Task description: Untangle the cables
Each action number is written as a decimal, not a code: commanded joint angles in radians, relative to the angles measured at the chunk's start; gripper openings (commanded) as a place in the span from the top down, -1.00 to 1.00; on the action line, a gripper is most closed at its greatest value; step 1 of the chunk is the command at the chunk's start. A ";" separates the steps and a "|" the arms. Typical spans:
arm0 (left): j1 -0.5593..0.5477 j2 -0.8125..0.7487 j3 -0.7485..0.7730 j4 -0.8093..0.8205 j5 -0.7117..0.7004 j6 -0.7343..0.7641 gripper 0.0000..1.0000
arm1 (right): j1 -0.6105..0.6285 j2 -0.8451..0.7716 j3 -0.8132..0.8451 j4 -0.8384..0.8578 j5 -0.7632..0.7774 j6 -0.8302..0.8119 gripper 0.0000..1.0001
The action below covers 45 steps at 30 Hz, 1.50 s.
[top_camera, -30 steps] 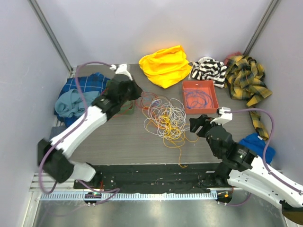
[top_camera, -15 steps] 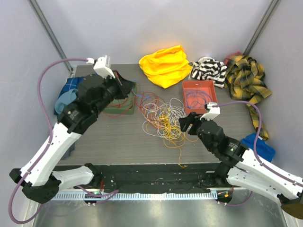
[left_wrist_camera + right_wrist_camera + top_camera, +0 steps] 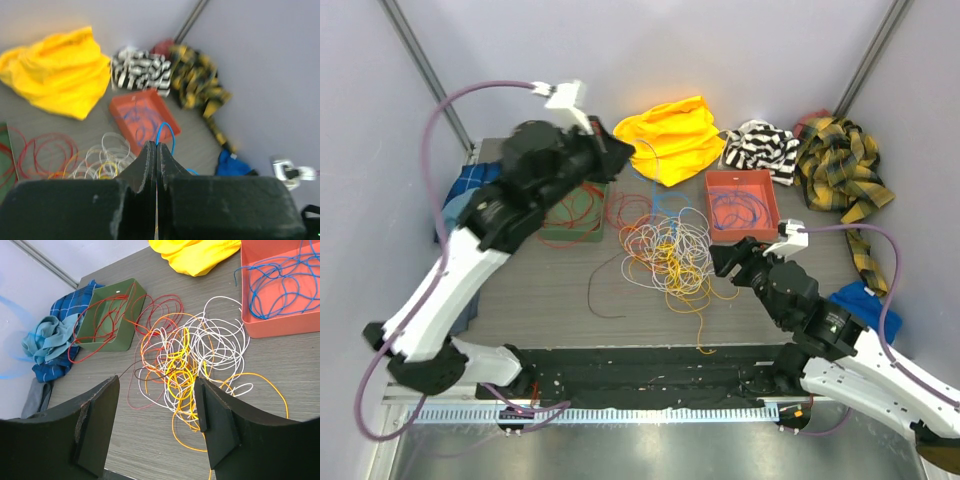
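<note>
The cables lie in a loose tangle of white, yellow, orange and red loops at the table's middle, also seen in the right wrist view as cables. My left gripper is raised high over the back of the table. It is shut on a thin blue cable that arches out of its tips and drops toward the tangle. My right gripper hovers well above the table at the tangle's right edge. Its jaws stand open with only table and cable loops between them.
A green tray with red cables sits left of the tangle. An orange tray with blue cables sits to its right. Yellow cloth, striped cloth and plaid cloth lie along the back, blue cloths at the left.
My left arm rose and swung right from over the green tray to high above the back, drawing the blue cable up. The right gripper shifted slightly and stayed open.
</note>
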 commanded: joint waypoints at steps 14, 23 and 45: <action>-0.042 0.095 -0.286 0.152 0.084 -0.011 1.00 | 0.006 -0.084 -0.008 -0.058 0.084 0.013 -0.39; -0.050 0.301 0.015 0.248 0.162 -0.022 1.00 | 0.006 -0.178 0.069 -0.162 0.170 0.000 -0.39; -0.051 0.969 0.583 0.490 0.225 -0.076 1.00 | 0.006 -0.350 0.124 -0.273 0.371 -0.109 -0.40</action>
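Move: The red box that the held blue cable is bound for sits about 19 cm ahead of the left hand, 28 cm to its right and some 43 cm below. The tangle the cable still trails into lies roughly 5 cm ahead, 8 cm right and as far down; the striped cloth is about 33 cm ahead and 35 cm right. From the right hand, the box is about 24 cm ahead, 10 cm to the right and 22 cm below. The blue cable, still pinched in the left fingers, first dips sharply some 16 cm, then is carried right and forward in a hump, up and down again, from above the tangle to over the red box, ending about 24 cm further right, the hand turning clockwise. The empty right hand, fingers still open, draws off right, slightly up and back. ##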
